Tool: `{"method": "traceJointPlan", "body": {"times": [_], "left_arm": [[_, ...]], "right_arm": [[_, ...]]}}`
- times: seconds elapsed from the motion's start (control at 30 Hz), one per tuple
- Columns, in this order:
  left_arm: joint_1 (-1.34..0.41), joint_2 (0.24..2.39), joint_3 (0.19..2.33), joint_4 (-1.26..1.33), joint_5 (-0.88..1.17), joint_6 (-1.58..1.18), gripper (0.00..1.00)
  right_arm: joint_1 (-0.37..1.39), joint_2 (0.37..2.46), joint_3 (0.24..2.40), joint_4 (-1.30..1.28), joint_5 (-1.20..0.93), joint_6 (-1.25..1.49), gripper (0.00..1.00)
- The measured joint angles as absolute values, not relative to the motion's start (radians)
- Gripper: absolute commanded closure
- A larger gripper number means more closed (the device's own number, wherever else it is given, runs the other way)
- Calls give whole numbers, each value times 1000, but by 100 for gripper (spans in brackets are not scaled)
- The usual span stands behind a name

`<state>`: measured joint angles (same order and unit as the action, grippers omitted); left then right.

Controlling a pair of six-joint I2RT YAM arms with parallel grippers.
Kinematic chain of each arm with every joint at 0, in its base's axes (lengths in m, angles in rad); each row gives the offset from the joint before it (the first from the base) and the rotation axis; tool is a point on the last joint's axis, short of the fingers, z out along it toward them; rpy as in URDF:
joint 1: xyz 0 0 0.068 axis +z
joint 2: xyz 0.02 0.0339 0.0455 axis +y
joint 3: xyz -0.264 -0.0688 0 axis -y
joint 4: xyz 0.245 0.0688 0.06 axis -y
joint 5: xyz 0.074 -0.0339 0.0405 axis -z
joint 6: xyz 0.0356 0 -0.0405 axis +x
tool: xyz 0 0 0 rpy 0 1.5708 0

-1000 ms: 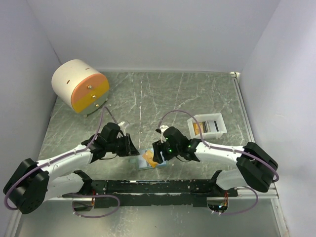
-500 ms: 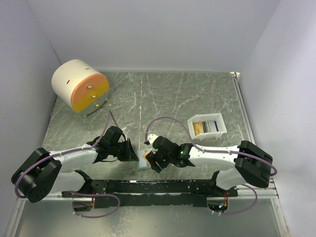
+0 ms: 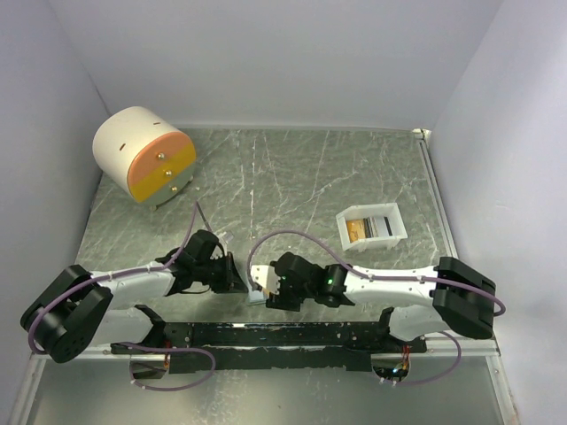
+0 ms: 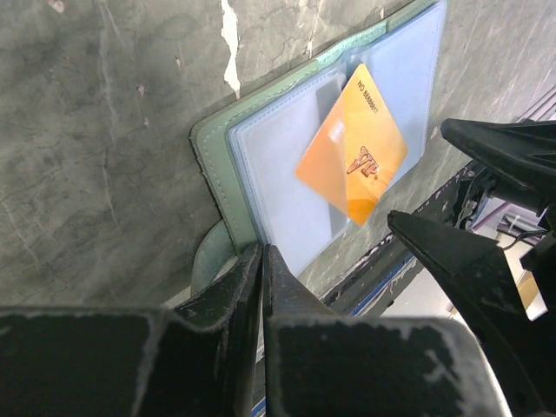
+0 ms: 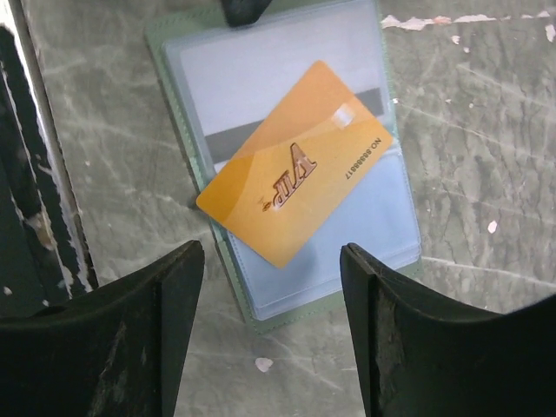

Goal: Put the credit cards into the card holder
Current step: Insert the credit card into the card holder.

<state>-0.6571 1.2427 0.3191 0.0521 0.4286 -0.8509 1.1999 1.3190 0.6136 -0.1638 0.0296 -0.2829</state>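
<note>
The card holder (image 5: 347, 234) lies open on the table, pale blue inside with a sage green rim (image 4: 208, 148). An orange credit card (image 5: 295, 182) lies askew across its pockets, also seen from the left wrist (image 4: 352, 156). A grey stripe shows through the pocket beneath it. My right gripper (image 5: 271, 252) hovers open just above the card, holding nothing. My left gripper (image 4: 261, 256) is shut, its tips down on the holder's edge. From above, both grippers (image 3: 237, 276) (image 3: 268, 288) meet over the holder (image 3: 255, 299), which is mostly hidden.
A small white tray (image 3: 396, 232) at the right holds more cards, one orange (image 3: 354, 230) and one white with a dark stripe (image 3: 381, 225). A round cream-and-orange drawer cabinet (image 3: 142, 164) stands at the back left. The arm mounting rail runs close in front of the holder.
My right gripper has turned above the holder, and the orange card now lies on it. My left gripper has closed at the holder's edge.
</note>
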Motion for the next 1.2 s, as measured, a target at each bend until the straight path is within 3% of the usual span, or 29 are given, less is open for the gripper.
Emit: {"method": "traceJointPlan", "body": {"times": [0.27,0.7,1.2], "left_arm": [[-657,1238,304,70,435,-863,83],[-655,1232,292,82,435,-866,84],[-655,1236,271,128,439,-874,84]], "right_arm": [[1201,1323,562,-93,4,-429,38],[1202,1406,561,36,7,-459,49],[1202,1430,532,152,12,-370,68]]}}
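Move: The orange card lies skewed across the open card holder, about 5 cm to the left of the right fingertips, 2 cm farther out and 2 cm below them. The holder's middle is roughly under the card, some 6 cm left and 2 cm ahead of that hand; its left pocket sits around 9 cm left and 2 cm ahead. From the left hand, the card is about 7 cm to the right and 1 cm farther out, 1 cm lower. The orange card's near short end is what the right hand comes down to: it sinks about 1.5 cm and goes some 3 cm left, edging slightly forward, while its fingers close from well open to about a third, ending with the tips at that end. The left fingertips stay on the holder's left end, nearly still. ##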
